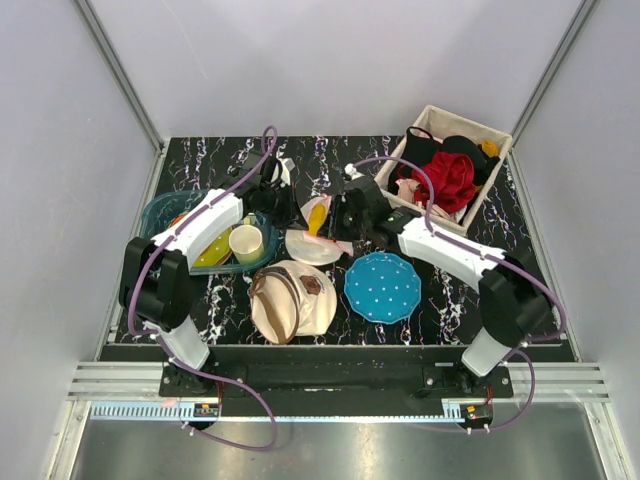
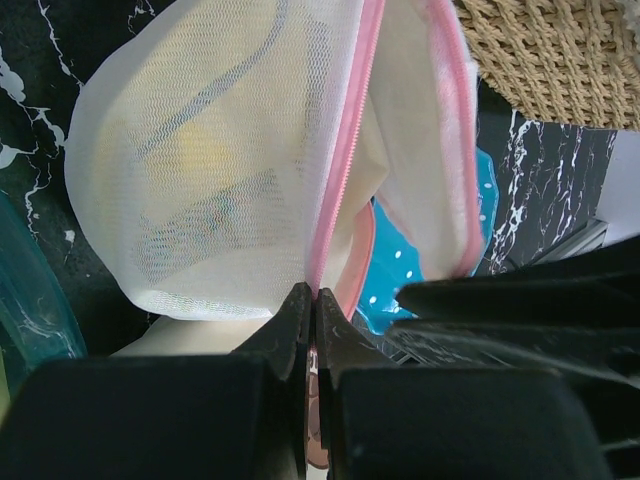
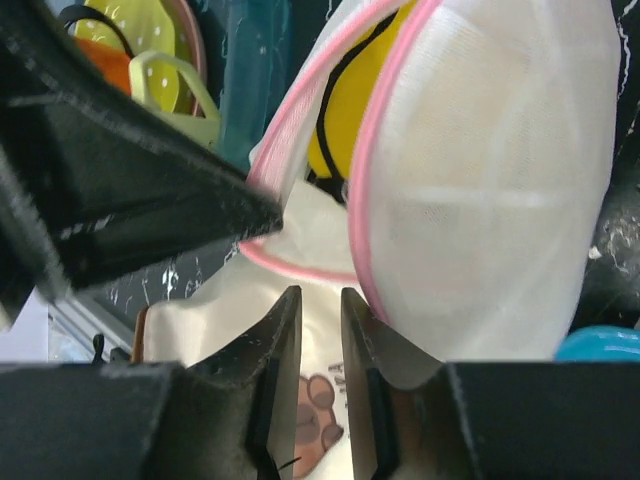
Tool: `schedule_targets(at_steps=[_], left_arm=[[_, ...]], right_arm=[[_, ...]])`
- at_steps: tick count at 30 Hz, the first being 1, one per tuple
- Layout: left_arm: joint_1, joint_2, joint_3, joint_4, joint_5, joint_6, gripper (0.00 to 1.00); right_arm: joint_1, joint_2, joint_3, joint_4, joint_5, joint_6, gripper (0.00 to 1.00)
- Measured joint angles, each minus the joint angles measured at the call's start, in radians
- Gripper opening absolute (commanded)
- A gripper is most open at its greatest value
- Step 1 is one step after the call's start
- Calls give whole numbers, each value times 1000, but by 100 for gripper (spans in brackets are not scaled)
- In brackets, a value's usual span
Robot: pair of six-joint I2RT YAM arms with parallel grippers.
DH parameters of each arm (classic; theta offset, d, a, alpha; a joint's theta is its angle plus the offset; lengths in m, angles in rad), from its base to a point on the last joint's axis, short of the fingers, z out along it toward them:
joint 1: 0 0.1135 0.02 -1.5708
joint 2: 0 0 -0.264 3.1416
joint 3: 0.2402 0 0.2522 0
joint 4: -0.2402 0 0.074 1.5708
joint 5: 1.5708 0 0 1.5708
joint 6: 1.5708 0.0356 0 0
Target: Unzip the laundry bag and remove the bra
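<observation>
The laundry bag [image 1: 312, 243] is a white mesh pouch with a pink rim, held up between my two grippers at the table's middle. In the left wrist view my left gripper [image 2: 312, 292] is shut on the pink zipper edge [image 2: 340, 170] of the bag [image 2: 200, 180]. The zipper is partly open. A yellow bra [image 3: 345, 110] with black trim shows through the gap in the right wrist view. My right gripper [image 3: 320, 295] sits just below the bag's pink rim [image 3: 375, 180], its jaws slightly apart with nothing between them.
A beige canvas bag [image 1: 290, 300] with brown straps lies under the pouch. A blue dotted plate [image 1: 383, 287] is to its right. A basket [image 1: 497, 133] of clothes stands at the back right. A teal bin [image 1: 160, 208] and a pale cup [image 1: 246, 243] are at the left.
</observation>
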Motion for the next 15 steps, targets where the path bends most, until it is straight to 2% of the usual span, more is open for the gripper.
schedule_targets(at_steps=[4, 5, 10, 14, 15], left_arm=[[0, 0, 0, -3, 2, 0, 0], [-1, 0, 0, -4, 2, 0, 0], [-1, -6, 0, -5, 3, 1, 0], [-1, -13, 0, -5, 5, 3, 0], [-2, -13, 0, -5, 5, 3, 0]], right_arm=[[0, 84, 53, -2, 35, 5, 31], [0, 99, 61, -3, 55, 6, 37], [0, 193, 144, -44, 168, 3, 46], [-1, 279, 257, -79, 216, -7, 65], [-1, 301, 288, -83, 218, -13, 73]])
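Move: The yellow bra sits in the open laundry bag, roughly 5 cm ahead of the right hand, 4 cm to its left and 8 cm below. Lower still, the blue polka-dot plate lies some 12 cm back and 11 cm to the hand's right; the beige bag is about 15 cm back and 9 cm to its left. From the left hand, already pinching the pink zip edge, the bra lies about 3 cm ahead, 4 cm right, 7 cm down. No grip on the yellow bra yet: the right hand reaches forward about 7 cm over the laundry bag's mouth and sinks some 4 cm towards the bra, levelling off late. Its wrist swings about 10 degrees clockwise while the half-closed fingers spread to straddle the yellow cup. Meanwhile the left hand keeps the pink zip edge pinched, all but still. ##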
